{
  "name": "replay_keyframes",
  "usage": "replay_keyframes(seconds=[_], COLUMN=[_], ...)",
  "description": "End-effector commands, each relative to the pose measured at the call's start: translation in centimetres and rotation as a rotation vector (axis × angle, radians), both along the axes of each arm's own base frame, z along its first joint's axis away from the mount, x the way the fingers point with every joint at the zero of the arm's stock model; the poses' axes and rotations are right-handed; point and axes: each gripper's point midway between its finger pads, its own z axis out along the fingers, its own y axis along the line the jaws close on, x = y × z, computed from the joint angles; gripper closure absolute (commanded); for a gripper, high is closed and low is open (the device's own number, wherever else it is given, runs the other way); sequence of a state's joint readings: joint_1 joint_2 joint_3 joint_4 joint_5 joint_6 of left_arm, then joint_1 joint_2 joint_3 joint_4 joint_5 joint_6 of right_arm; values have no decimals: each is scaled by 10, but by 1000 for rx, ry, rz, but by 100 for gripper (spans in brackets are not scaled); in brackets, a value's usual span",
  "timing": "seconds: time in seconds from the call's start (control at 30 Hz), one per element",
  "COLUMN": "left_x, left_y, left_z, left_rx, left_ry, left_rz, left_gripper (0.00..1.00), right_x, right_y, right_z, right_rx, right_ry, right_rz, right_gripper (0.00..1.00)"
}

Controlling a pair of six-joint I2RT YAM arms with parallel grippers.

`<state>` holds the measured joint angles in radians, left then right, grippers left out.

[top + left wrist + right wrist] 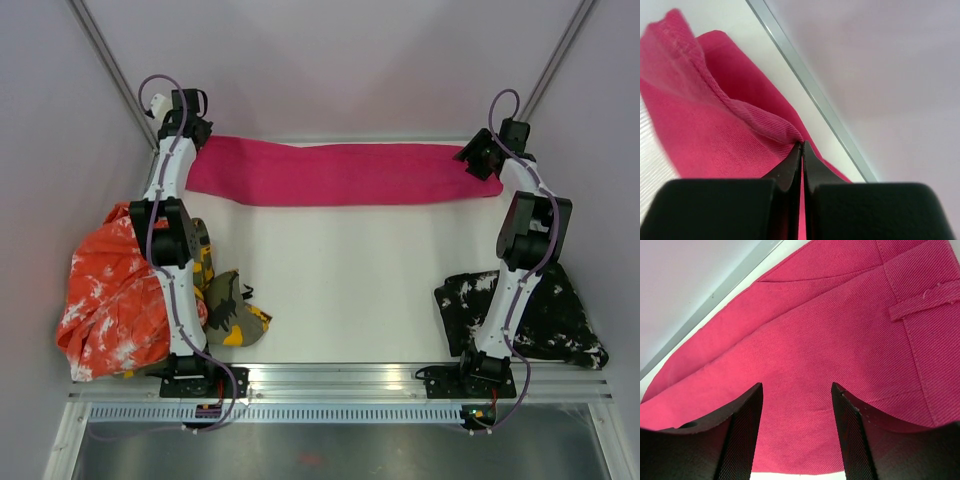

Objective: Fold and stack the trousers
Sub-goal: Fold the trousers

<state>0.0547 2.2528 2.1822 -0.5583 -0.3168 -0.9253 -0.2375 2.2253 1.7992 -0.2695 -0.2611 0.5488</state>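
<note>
The magenta-pink trousers (340, 172) lie folded in a long strip along the far edge of the white table. My left gripper (195, 135) is at their left end; in the left wrist view it (802, 144) is shut on a pinched ridge of the pink hem (705, 135). My right gripper (478, 160) hangs over the right, waistband end. In the right wrist view it (796, 386) stands open just above the pink cloth (840, 315), a belt loop to its right, with nothing between its fingers.
Orange-white mottled trousers (115, 290) lie heaped at the left, with camouflage ones (232, 310) beside the left arm. Black trousers with white splatters (560, 315) lie by the right arm's base. A metal rail (330, 141) and pale walls bound the table's back.
</note>
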Motion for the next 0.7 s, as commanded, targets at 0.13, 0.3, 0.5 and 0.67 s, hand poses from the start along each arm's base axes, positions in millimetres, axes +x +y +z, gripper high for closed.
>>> replay_keyframes(seconds=[0.13, 0.3, 0.5, 0.67], left_x=[39, 54, 58, 56], left_y=[9, 16, 32, 45], left_z=[-70, -68, -52, -15], left_rx=[-9, 52, 82, 133], left_ry=[39, -19, -64, -128], left_rz=[1, -11, 33, 70], left_gripper=[98, 98, 98, 98], right_x=[16, 13, 8, 9], right_y=[0, 2, 3, 2], right_z=[3, 1, -4, -9], right_rx=[-26, -35, -33, -30], right_ry=[-45, -41, -35, -32], right_rz=[40, 57, 59, 49], right_gripper=[37, 37, 38, 38])
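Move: The trousers lie stretched across the far table. The left hand still pinches their leg-end fold in the air; the lower layer's far edge, where this fold is being taken, is about 7 cm ahead and 17 cm below it, with the table's far rim roughly 11 cm ahead. The camouflage garment is some 41 cm back and 10 cm right. For the open right hand, the waistband end lies about level, 8 cm right and 8 cm below. The leg end of the trousers, kept pinched in the shut left fingers, is brought down and forward towards the far edge: a quick drop of almost 12 cm, then the hand eases up a little while still creeping forward, for about 4.5 cm forward in all. The right hand sinks roughly 2 cm over the waist end, fingers staying open. ##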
